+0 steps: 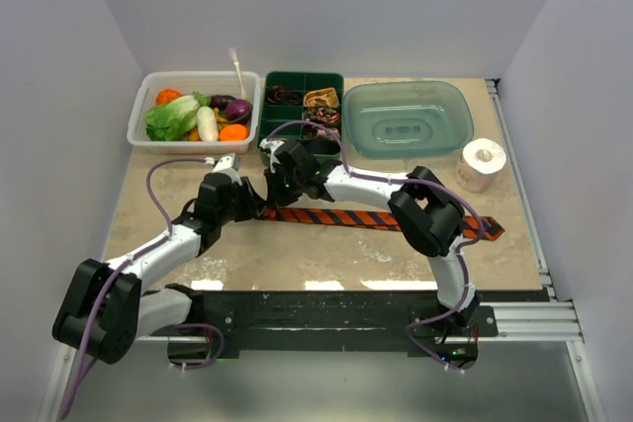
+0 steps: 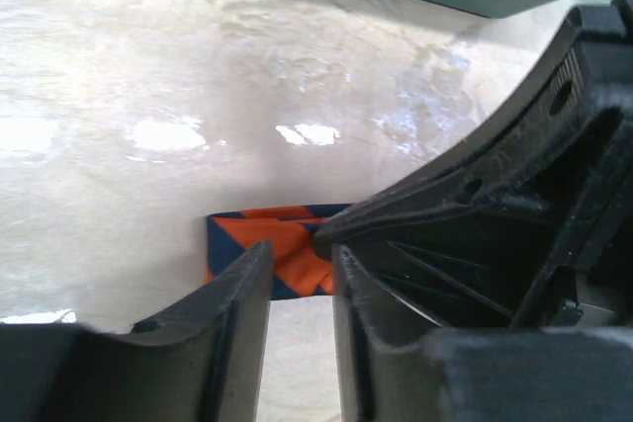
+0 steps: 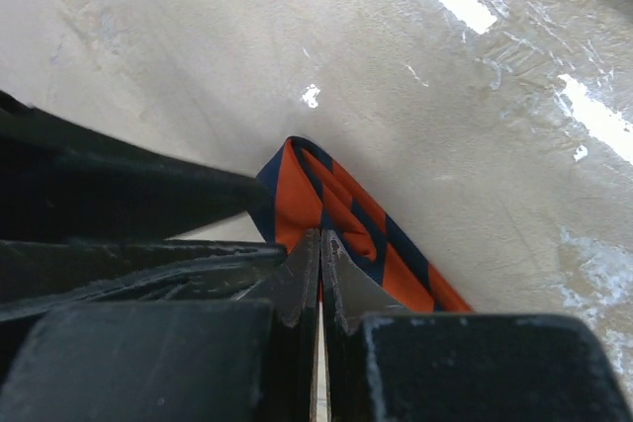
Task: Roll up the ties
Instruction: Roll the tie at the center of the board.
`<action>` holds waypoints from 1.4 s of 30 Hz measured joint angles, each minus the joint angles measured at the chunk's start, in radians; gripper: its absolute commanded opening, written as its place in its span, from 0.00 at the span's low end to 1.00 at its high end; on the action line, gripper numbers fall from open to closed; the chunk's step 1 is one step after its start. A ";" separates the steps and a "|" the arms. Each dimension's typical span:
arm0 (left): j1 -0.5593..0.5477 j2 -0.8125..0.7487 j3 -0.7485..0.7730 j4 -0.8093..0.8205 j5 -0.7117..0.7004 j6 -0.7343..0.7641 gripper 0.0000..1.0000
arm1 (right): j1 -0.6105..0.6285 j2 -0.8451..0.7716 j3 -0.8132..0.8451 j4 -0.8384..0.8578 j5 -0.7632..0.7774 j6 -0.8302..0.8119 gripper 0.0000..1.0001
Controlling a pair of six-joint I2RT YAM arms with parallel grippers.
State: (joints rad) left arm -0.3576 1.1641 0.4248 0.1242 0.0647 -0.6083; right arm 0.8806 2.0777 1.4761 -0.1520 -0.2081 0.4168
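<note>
The orange-and-black striped tie (image 1: 376, 217) lies flat across the middle of the table, its pointed end to the right. Both grippers meet at its narrow left end, which is folded over (image 3: 346, 210). My right gripper (image 3: 319, 234) is shut, its tips pinching the edge of that fold. In the left wrist view the fold (image 2: 262, 239) sits just beyond my left gripper (image 2: 302, 249), which stands open with bare table showing in the gap. The right finger (image 2: 396, 214) reaches in from the right and rests on the tie. Small coiled ties (image 1: 321, 98) sit in the green tray.
A clear bin (image 1: 198, 74) of toy vegetables stands at the back left. Beside it is the green compartment tray (image 1: 302, 74), then a teal basin (image 1: 407, 86). A white paper roll (image 1: 483, 163) stands at the right, near the table's metal rail.
</note>
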 measured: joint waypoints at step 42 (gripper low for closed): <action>0.096 0.128 -0.177 0.354 0.161 -0.155 0.60 | 0.001 -0.001 -0.095 0.095 0.114 -0.063 0.00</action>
State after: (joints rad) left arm -0.2619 1.2919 0.2474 0.4778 0.2253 -0.7635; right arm 0.8818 2.0769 1.3808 -0.0570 -0.0944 0.3534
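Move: The folded left end of the tie lies about 2 cm to the left gripper's right, level with it and some 4 cm below. From the closed right gripper, the same end is roughly 1 cm left, 1 cm back and 4 cm below. From the left gripper, the green divided box stands about 22 cm ahead and 10 cm right, and the vegetable bin about 24 cm ahead and 17 cm left, both at about its height. Open the left gripper to a bit over half, easing it about 2 cm right-to-left clear of the tie's end, then lower it some 3 cm and bring it back right, rolling its left side down about 10 degrees so the fingers straddle the fold. Keep the right gripper shut and sink it about 3 cm to the fold's inner side, drifting slightly forward and right. ##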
